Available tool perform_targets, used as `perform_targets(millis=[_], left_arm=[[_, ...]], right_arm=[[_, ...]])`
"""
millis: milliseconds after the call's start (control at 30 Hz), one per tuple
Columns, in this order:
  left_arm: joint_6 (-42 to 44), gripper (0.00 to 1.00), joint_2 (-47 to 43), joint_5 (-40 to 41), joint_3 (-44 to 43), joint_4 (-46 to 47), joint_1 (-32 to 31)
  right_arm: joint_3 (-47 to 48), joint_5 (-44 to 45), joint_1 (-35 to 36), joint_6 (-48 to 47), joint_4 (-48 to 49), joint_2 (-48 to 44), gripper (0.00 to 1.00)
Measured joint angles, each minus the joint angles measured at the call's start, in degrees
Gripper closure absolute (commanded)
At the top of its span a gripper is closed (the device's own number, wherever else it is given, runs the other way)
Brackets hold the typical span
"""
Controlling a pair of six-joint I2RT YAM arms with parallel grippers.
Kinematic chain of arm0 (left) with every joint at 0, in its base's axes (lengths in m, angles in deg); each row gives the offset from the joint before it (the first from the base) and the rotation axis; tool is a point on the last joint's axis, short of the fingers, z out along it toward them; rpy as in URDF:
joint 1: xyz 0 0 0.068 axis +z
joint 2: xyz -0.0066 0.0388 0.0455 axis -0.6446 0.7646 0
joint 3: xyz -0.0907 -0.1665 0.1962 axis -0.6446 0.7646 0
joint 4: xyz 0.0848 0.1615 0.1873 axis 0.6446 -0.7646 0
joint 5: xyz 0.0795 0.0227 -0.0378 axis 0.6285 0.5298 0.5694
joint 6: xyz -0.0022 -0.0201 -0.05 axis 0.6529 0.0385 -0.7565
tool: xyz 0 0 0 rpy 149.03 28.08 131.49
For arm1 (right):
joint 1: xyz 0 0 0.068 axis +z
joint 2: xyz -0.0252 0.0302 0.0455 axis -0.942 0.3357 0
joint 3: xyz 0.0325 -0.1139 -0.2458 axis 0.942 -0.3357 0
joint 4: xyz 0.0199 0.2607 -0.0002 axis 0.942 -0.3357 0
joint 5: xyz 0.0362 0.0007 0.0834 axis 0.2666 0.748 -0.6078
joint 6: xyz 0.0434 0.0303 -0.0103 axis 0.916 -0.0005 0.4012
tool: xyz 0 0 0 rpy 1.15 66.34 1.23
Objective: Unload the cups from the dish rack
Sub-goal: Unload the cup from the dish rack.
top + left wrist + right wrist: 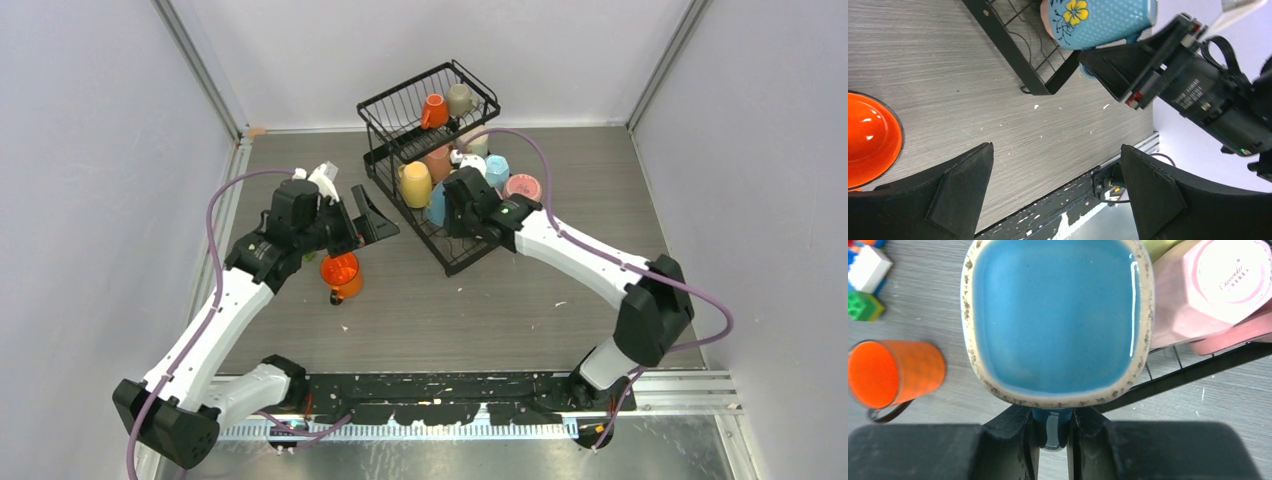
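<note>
The black wire dish rack [470, 255] stands at the middle back of the table. Its upper basket holds an orange cup [433, 110] and a beige cup [459, 98]. Yellow [415, 184], salmon [438, 160], light blue [497, 170] and pink [522, 186] cups sit in the lower tray. My right gripper [1053, 415] is shut on the handle of a blue cup [1053, 320] at the tray's front left corner. That blue cup [1098, 20] has a yellow flower on its side. My left gripper [1056, 147] hangs open and holds nothing, just beside an orange cup [341, 275] on the table.
Small coloured blocks [865, 285] lie on the table left of the rack. Grey walls close in the left, right and back sides. The rack's front corner [1035, 90] is close to my left gripper [372, 218].
</note>
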Motion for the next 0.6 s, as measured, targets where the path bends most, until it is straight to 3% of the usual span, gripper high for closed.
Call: perform_targets(millis=[267,600], left_arm=[[-3.67,0.00,1.03,-2.38,1.53,5.86,0.00],[-11.58,0.01,2.56,-7.69,3.91,16.85,1.09]], right_arm=[[-1.66,-7.19,0.00,3.54,-0.74,-9.22,0.99],[-2.43,-20.50,-0.85,9.14,1.38,-14.05,0.99]])
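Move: The right hand already holds the blue cup by its handle, clear of the rack. The open left gripper, where the cup is headed, is roughly 14 cm left, 5 cm back and 8 cm above it. A yellow cup stands some 8 cm ahead and 6 cm left, a pink cup 4 cm ahead and 8 cm right, both about 10 cm lower. From the left hand, the blue cup lies about 9 cm ahead, 12 cm right and 8 cm below. Up and back towards its base, the right hand lifts the blue cup about 9 cm away from the rack, drawing back 6 cm and edging left towards the left gripper. Its handle grip holds while the wrist rolls some 25 degrees, left side rising. The left hand, fingers still wide open, eases right, up and forward to meet the cup, about 4–5 cm in all, rolling the opposite way. ##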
